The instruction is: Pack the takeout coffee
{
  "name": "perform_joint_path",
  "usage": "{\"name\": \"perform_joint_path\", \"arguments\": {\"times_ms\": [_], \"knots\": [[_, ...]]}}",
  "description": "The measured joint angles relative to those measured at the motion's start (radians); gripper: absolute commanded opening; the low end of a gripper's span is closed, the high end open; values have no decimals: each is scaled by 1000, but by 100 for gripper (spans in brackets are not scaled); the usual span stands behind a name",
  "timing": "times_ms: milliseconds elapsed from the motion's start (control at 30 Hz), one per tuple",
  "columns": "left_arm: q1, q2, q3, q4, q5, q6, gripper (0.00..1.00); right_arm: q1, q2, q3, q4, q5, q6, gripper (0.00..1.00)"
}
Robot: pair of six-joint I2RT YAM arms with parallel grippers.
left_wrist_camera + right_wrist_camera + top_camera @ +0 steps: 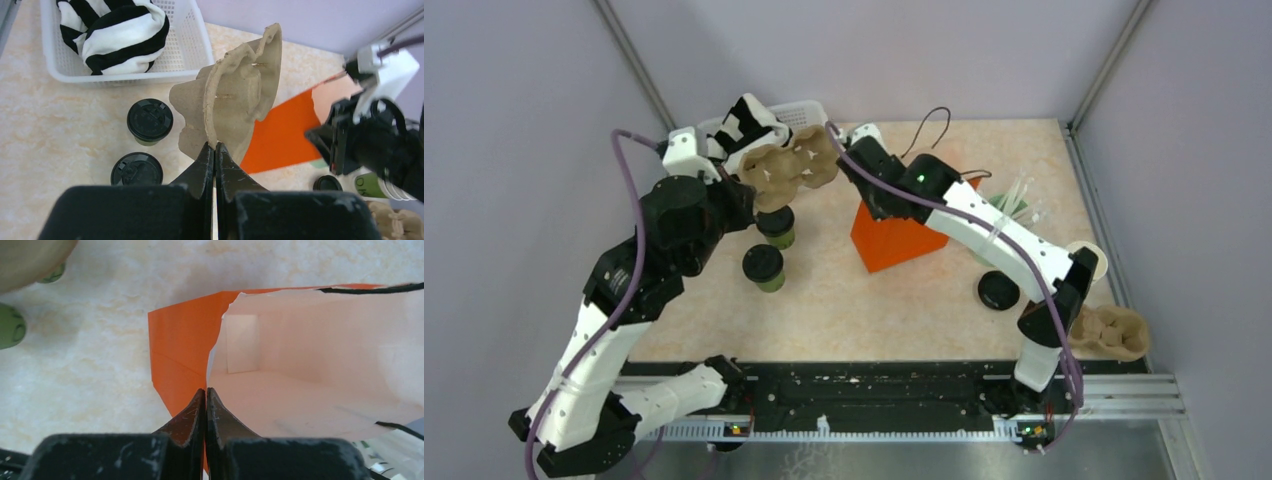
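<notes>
Two takeout coffee cups, dark green with black lids, stand side by side on the table [775, 225] [763, 266]; the left wrist view shows them from above [150, 120] [136, 170]. My left gripper [215, 146] is shut on the edge of a brown pulp cup carrier [240, 95], held tilted in the air above the cups [789, 165]. My right gripper [206, 390] is shut on the rim of an orange paper bag [180, 355] standing open, its pale inside showing.
A white basket [125, 75] with a striped cloth [115, 30] sits at the back left. A loose black lid [998, 290], a tumbler of straws [1014, 205] and a second pulp carrier [1114, 332] lie to the right.
</notes>
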Motion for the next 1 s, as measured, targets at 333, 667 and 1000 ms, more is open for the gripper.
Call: {"name": "perform_joint_path", "arguments": {"times_ms": [333,667,1000], "knots": [[0,-80,-20,-35,-13,-119,0,246,20,91,-196,11,206,53],[0,-117,-35,-70,-10,-211,0,220,-132,276,-180,-193,99,83],[0,-161,-31,-95,53,-256,0,-466,-398,1,-77,-390,22,76]]}}
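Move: The right hand already pinches the orange bag's rim near its near-left corner; the bag's middle is about 8 cm ahead, 8 right and 13 below. Its standing spot on the table lies 1 cm ahead, 5 right and 26 below. The nearer lidded cup stands level ahead, 23 cm left; the green straw cup 7 ahead, 26 right, both 20-odd below. From the tray-holding left hand the spot is roughly 10 ahead, 24 right. Back about 11 cm and some 7 cm to the left the right hand draws the bag over the middle of the table, its fingers opening wide on the way to free the rim. It then rises and swings quickly right, over 20 cm, and forward again, away from the bag, rolling its left side up. The left hand, still gripping the tray, backs off about 5 cm, rolling its left side down. ##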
